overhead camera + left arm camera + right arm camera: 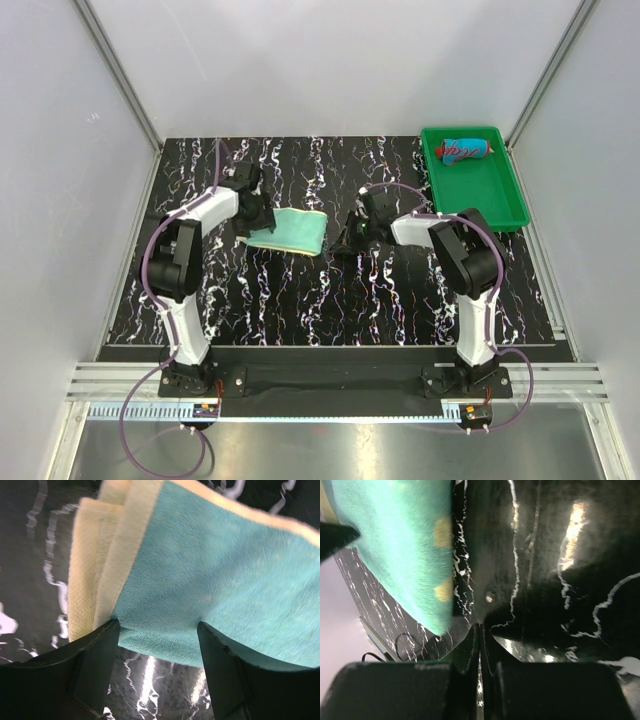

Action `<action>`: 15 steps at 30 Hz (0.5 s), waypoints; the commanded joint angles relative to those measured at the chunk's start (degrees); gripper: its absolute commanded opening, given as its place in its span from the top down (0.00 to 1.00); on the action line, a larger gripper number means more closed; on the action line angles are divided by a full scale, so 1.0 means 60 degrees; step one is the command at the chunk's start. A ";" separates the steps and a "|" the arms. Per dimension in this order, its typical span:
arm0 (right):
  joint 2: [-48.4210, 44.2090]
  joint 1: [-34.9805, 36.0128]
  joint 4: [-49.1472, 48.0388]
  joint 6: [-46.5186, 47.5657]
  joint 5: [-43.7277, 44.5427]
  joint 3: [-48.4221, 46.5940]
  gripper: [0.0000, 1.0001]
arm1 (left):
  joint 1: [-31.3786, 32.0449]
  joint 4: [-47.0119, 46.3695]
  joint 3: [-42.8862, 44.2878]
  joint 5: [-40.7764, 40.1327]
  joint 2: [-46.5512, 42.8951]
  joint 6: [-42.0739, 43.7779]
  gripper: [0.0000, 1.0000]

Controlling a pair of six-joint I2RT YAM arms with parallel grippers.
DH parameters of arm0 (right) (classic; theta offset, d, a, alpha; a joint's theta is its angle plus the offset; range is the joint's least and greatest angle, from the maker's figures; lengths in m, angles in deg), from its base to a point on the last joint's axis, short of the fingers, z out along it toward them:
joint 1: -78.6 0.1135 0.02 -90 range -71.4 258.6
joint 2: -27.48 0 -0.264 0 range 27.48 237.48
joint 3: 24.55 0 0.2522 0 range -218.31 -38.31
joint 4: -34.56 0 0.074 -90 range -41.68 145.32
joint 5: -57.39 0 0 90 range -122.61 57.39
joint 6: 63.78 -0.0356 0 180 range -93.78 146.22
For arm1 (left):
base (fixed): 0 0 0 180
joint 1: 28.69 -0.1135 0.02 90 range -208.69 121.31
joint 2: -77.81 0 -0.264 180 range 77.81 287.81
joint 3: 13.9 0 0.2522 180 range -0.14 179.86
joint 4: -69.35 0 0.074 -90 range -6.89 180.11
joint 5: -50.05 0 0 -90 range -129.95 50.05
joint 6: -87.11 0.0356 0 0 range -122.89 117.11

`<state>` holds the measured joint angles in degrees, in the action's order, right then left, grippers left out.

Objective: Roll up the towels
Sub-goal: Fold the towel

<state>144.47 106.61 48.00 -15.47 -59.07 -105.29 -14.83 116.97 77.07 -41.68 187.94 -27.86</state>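
Note:
The pale yellow and teal towel (pixel 290 230) lies folded flat on the black marbled table, left of centre. My left gripper (pixel 258 215) is at its left end. In the left wrist view the jaws (pixel 159 630) stand wide apart, and both fingertips (pixel 107 635) touch the towel's (pixel 210 565) near edge, which spans the gap. My right gripper (pixel 350 238) hovers just right of the towel. Its jaws (pixel 480 627) are shut with nothing between them, and the towel's teal end (pixel 405 545) lies beyond. The red and blue towel (pixel 465 150) lies rolled in the green tray.
The green plastic tray (pixel 480 200) sits at the table's back right corner. Aluminium frame posts and white walls close in the table on the left, right and back. Both arm bases stand at the near edge.

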 commanded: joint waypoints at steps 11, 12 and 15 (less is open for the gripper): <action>-0.1070 -0.0112 0.0404 0.0459 0.0293 0.0675 0.94 | -0.0861 -0.0502 0.0565 -0.0165 -0.0394 -0.0218 0.23; -0.1143 -0.0098 0.0390 0.0488 0.0279 0.0646 0.92 | -0.0861 -0.0503 0.0521 -0.0150 -0.0584 -0.0218 0.19; -0.1217 -0.0113 0.0288 0.0518 0.0031 0.0529 0.70 | -0.0861 -0.0430 0.0418 -0.0048 -0.0878 -0.0203 0.04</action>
<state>140.47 106.06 49.51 -13.83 -58.87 -101.59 -20.12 115.68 78.62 -42.49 187.22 -28.87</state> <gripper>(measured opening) 0.276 0.939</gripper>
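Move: The folded towel's middle is about 8 cm to the left gripper's right and level fore and aft, a centimetre or so below it; that gripper stands over the towel's left end. From the right gripper the towel's middle lies about 11 cm left and 3 cm ahead. The green tray's middle is some 31 cm to the right gripper's right and 16 cm ahead. Bring the left gripper about 4 cm left and a good 2 cm forward, its half-spread fingertips dragging the towel's left end along, then lift about 1 cm and spread the fingers nearly fully. Meanwhile ease the right gripper about 2 cm back and to the right, away from the towel's right edge, and start parting its shut fingers at the end. ##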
